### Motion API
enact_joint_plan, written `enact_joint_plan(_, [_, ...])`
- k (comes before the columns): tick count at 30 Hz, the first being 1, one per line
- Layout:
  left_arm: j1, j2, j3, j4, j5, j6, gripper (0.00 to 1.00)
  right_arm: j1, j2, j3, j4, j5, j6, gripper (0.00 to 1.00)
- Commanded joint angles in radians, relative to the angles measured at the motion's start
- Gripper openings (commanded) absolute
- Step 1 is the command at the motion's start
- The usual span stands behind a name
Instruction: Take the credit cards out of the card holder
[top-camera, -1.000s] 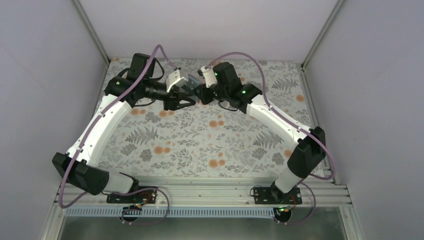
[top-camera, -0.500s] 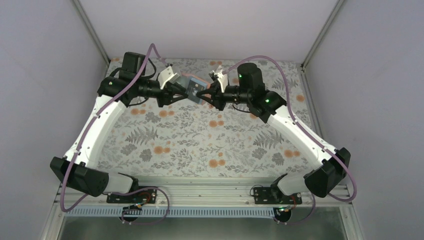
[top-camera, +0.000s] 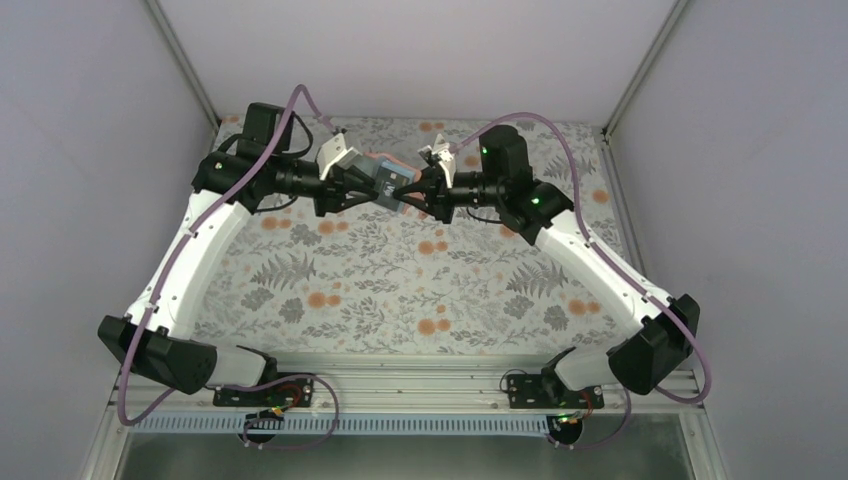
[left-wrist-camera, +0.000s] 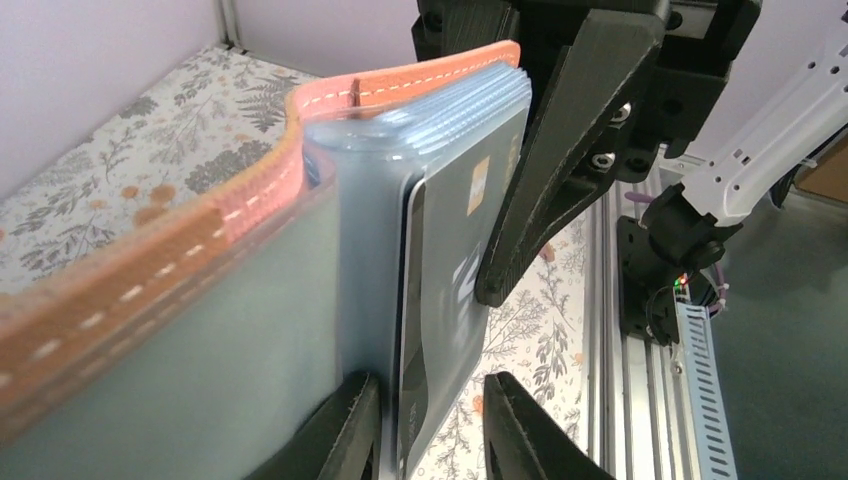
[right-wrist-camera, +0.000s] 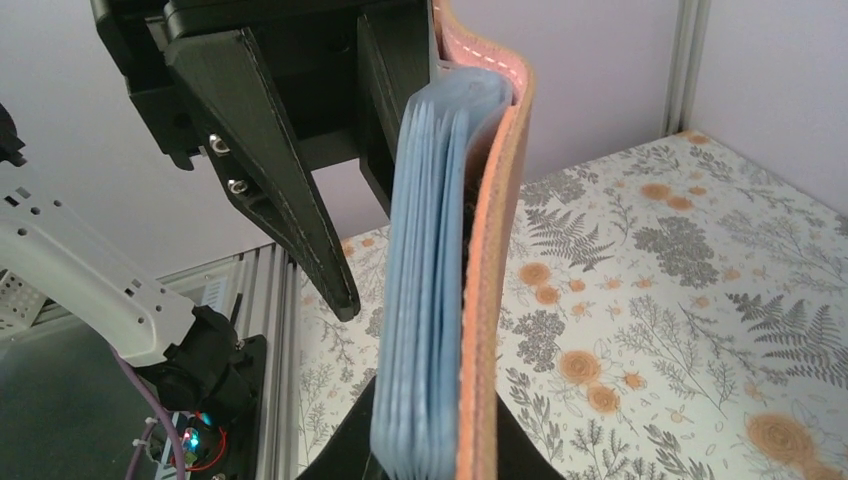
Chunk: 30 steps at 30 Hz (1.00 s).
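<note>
The card holder (top-camera: 388, 183) hangs in the air over the far middle of the table, between the two grippers. It has a tan-orange rim (left-wrist-camera: 250, 200) and light blue pockets (right-wrist-camera: 430, 250). My right gripper (top-camera: 408, 190) is shut on one end of it, with a finger on each side (right-wrist-camera: 436, 435). A black credit card (left-wrist-camera: 450, 260) with pale markings sits in a pocket. My left gripper (top-camera: 374, 190) straddles that card's edge (left-wrist-camera: 428, 400), narrowly open. One finger lies against the blue panel, and a slit of table shows beside the other. No other credit cards show.
The table (top-camera: 400, 290) below has a floral cloth. An aluminium rail (top-camera: 400, 385) with both arm bases runs along the near edge. Pale walls and corner posts (top-camera: 185, 65) close in the left, right and far sides.
The right arm swung outward and turned the holder toward the left gripper. The left gripper moved in over the card's edge and its jaws narrowed.
</note>
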Motion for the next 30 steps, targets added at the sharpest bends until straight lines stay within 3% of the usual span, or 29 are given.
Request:
enact_joint_plan(1, [-0.029,-0.002,0.044,0.058,0.098,0.027,0.25,0.033,0.026,0.032,0.071,-0.153,-0.016,0.04])
enact_joint_plan(6, [-0.033,0.01,0.045,0.044,0.151,0.042,0.03,0.033,0.05,0.047,0.051,-0.128,-0.015,0.04])
enact_joint_plan(12, [-0.031,0.001,0.041,0.002,0.211,0.085,0.02,0.027,0.062,0.068,0.061,-0.12,0.003,0.04])
enact_joint_plan(19, [0.002,-0.027,0.035,-0.002,0.237,0.077,0.02,0.007,0.038,0.018,0.089,-0.17,-0.014,0.26])
enact_joint_plan(25, [0.038,-0.045,0.0,0.023,0.244,0.058,0.02,-0.01,0.033,-0.008,0.094,-0.187,-0.011,0.26])
enact_joint_plan(30, [0.065,-0.06,-0.002,0.016,0.249,0.064,0.02,-0.028,0.006,-0.033,0.076,-0.203,-0.037,0.36])
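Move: The front card, in its clear sleeve on the raised card holder, has its middle about 4 cm to the left hand's right, 1 cm ahead and 2 cm above; its near edge runs between that hand's part-open fingers. The orange cover stands behind it, some 4 cm ahead, 3 cm right and 2 cm above the left hand. From the right hand, which holds the card stack, the card's middle lies about 2 cm left, level in reach and height. Almost in place, the left fingers close from part open to shut, pinching the card's near edge with its sleeve, then draw back and up about 3 cm with a slight tilt of the fingertips upward. The right hand first keeps its grip on the stack, then loosens its fingers, easing about 1 cm back and left while turning some 10 degrees counter-clockwise. ##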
